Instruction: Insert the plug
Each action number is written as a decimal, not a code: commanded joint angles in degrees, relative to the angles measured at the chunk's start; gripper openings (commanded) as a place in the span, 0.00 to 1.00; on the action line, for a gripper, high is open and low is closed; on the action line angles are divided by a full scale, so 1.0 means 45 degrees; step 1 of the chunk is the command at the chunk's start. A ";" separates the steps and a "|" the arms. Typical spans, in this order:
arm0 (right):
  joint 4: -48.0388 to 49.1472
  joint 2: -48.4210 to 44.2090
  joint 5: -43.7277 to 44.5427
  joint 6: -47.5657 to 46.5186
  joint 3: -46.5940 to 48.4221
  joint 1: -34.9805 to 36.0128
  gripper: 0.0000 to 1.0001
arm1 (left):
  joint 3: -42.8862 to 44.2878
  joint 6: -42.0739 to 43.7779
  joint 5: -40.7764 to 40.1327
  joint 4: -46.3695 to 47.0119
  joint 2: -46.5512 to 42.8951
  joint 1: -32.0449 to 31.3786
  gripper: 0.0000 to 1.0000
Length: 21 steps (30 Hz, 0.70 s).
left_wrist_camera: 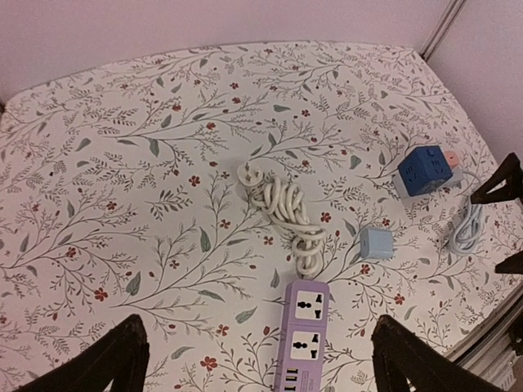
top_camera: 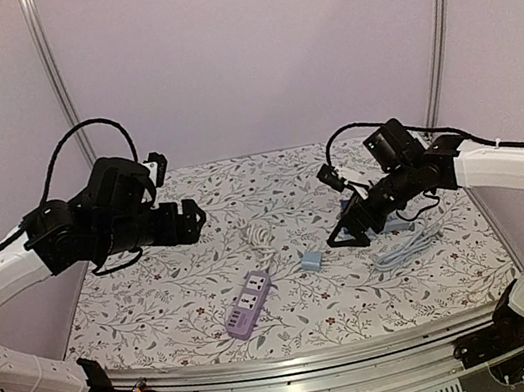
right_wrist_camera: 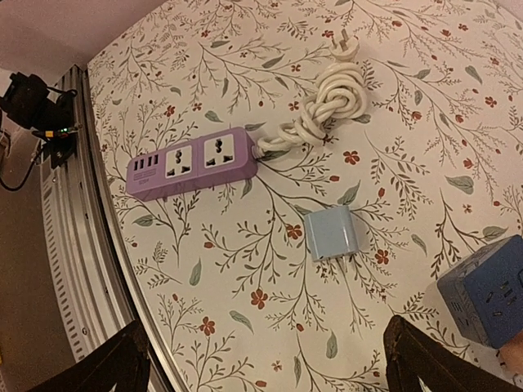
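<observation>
A small light-blue plug (top_camera: 311, 260) (left_wrist_camera: 376, 242) (right_wrist_camera: 332, 233) lies on the floral tablecloth. Left of it lies a purple power strip (top_camera: 248, 304) (left_wrist_camera: 304, 335) (right_wrist_camera: 192, 162) with two sockets facing up and its white cord (top_camera: 259, 234) (left_wrist_camera: 282, 208) (right_wrist_camera: 327, 102) coiled behind it. My left gripper (top_camera: 190, 219) (left_wrist_camera: 261, 363) hovers open, high above the strip's left side. Just right of the plug and above the cloth, my right gripper (top_camera: 348, 232) (right_wrist_camera: 270, 367) is open. Neither holds anything.
A blue cube socket (left_wrist_camera: 426, 169) (right_wrist_camera: 490, 302) sits at the right, partly under my right arm in the top view. A loose white cable (top_camera: 408, 246) (left_wrist_camera: 467, 229) lies beside it. The table's metal front rail (right_wrist_camera: 69, 245) runs along the near edge.
</observation>
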 commanded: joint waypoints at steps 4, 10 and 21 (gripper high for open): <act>0.0040 0.2102 0.1284 -0.2045 0.0538 0.0917 0.99 | 0.0259 0.0356 0.1091 0.0346 0.0347 0.0346 0.92; 0.1137 0.3451 0.1857 -0.1450 0.0636 0.1348 0.99 | 0.0260 0.0334 0.1485 0.0397 0.0375 0.0409 0.91; 0.1968 0.4854 0.3368 -0.0507 0.1014 0.1529 0.99 | -0.0272 -0.0007 0.4522 0.1874 0.0552 0.1409 0.92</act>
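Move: The light-blue plug that the open right gripper is heading for lies about 6 cm ahead of it, 7 cm to its left and 15 cm below. On the table round it, the purple power strip's middle is some 15 cm left of the plug and 8 cm nearer, its white cord bundle about 12 cm left and 11 cm farther out, and the blue block about 12 cm right and 9 cm farther out. From the left hand the plug is roughly 5 cm ahead, 24 cm right and 23 cm below. Down towards the light-blue plug goes the right hand, sinking some 10 cm and easing about 4 cm left, with a small forward creep as the descent slows. Its fingers stay wide open and tip about 15 degrees steeper towards the table, touching nothing yet. The empty left hand drifts barely 3 cm right, staying high. ##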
